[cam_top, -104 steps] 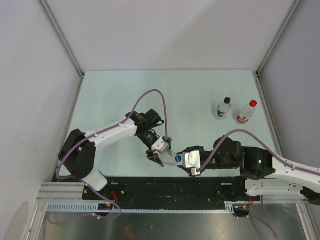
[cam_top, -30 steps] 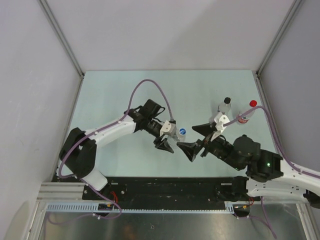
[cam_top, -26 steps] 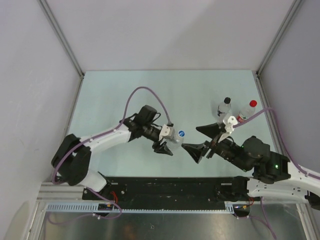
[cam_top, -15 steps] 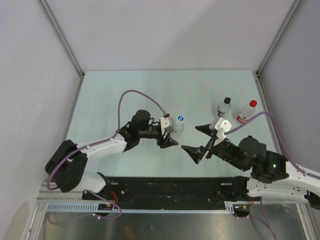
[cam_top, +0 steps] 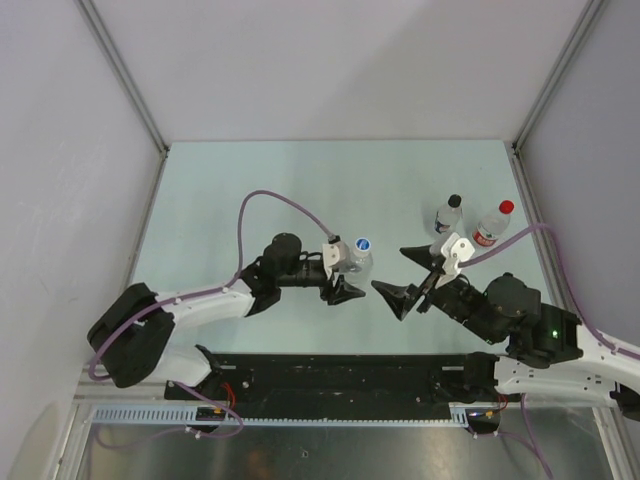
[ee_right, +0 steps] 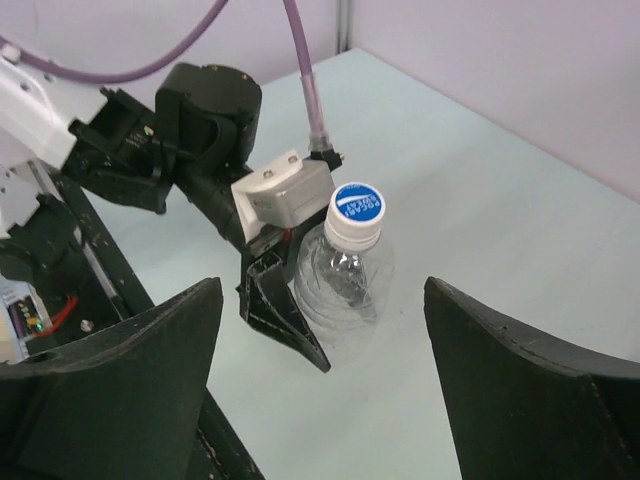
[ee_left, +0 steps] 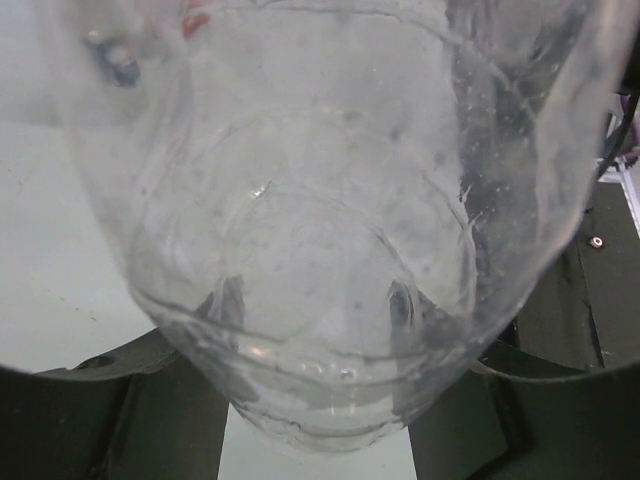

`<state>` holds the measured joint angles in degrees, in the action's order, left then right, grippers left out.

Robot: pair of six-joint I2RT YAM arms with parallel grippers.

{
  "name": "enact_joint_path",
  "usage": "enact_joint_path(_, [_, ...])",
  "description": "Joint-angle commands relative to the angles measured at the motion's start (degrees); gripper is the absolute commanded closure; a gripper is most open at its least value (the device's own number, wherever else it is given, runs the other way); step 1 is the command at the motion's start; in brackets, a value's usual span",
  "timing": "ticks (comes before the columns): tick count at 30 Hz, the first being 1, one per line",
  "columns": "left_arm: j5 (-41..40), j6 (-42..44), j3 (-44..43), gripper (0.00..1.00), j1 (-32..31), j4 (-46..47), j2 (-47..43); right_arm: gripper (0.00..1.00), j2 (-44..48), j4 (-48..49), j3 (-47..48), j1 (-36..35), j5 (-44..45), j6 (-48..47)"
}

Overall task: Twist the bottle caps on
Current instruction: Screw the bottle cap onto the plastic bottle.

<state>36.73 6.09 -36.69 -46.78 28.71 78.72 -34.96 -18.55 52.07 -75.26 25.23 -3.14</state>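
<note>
My left gripper [cam_top: 342,268] is shut on a clear bottle [cam_top: 354,260] that stands upright, its whitish blue-topped cap [cam_top: 363,243] sitting on the neck. In the left wrist view the bottle [ee_left: 310,240] fills the picture between my dark fingers [ee_left: 90,420]. My right gripper [cam_top: 402,274] is open just right of that bottle and touches nothing. In its wrist view the bottle [ee_right: 345,285] and its cap [ee_right: 357,212] stand beyond the wide-apart fingertips [ee_right: 205,300]. Two more bottles stand at the back right, one black-capped [cam_top: 449,216], one red-capped with a label [cam_top: 489,229].
The two standing bottles are close behind my right gripper's upper finger [cam_top: 413,254]. A purple cable [cam_top: 262,197] loops over the left arm. The black base rail [cam_top: 330,375] runs along the near edge. Metal frame posts [cam_top: 535,225] border the table right and left.
The right gripper, earlier at the bottle's cap, has let go and drawn back to the right, open. The left gripper has carried the bottle away from the near edge, and is now a little higher.
</note>
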Motion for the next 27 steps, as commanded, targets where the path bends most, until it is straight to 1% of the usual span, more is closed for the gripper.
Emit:
enact_joint_path(1, [2.47, 1.27, 1.09, 0.56, -0.7, 3.54, -3.13, 0.16, -1.12, 2.68, 0.51, 0.04, -0.24, 3.57])
enact_joint_path(6, [4.06, 3.04, 2.97, 0.56, -0.82, 3.55, -5.2, 0.26, -2.88, 5.31, 0.57, 0.5, 1.23, 6.93])
enact_joint_path(9, [5.32, 3.92, 3.78, 0.56, -1.14, 3.55, -5.98, 0.27, -4.45, 5.71, 0.57, 1.48, -0.13, 6.91])
enact_joint_path(14, [5.77, 4.03, 3.8, 0.57, -1.65, 3.52, -5.53, 0.25, -6.82, 8.22, 0.57, 2.31, -2.32, 5.23])
enact_joint_path(19, [5.94, 4.27, 3.79, 0.57, -1.95, 3.51, -5.28, 0.29, -8.22, 10.72, 0.57, 3.03, -1.02, 4.83])
enact_joint_path(22, [6.35, 4.49, 3.77, 0.57, -2.13, 3.46, -4.93, 0.31, -9.18, 11.16, 0.57, 3.93, -2.49, 4.82])
enact_joint_path(27, [6.39, 4.35, 3.73, 0.57, -2.14, 3.46, -4.51, 0.44, -10.38, 11.86, 0.57, 5.21, -4.36, 5.4])
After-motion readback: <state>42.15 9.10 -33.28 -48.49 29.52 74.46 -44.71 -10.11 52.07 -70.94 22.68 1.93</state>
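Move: The blue-topped cap sits on the clear bottle that the left gripper already holds low on its body. The cap is about 14 cm above the left hand and 1 cm ahead, with no sideways offset. From the open right gripper it lies roughly 5 cm ahead, 3 cm to the left and 1 cm lower. The black-capped bottle stands some 23 cm ahead and 17 cm to the right of the right hand, about 22 cm lower. Bring the right gripper left about 4 cm and forward some 2 cm, so its open fingers pass either side of the blue-topped cap, and narrow them from nearly wide to a bit over half open. Meanwhile draw the left gripper back about 3.5 cm towards the robot, keeping its hold on the bottle, to carry the cap in between the right fingers. ##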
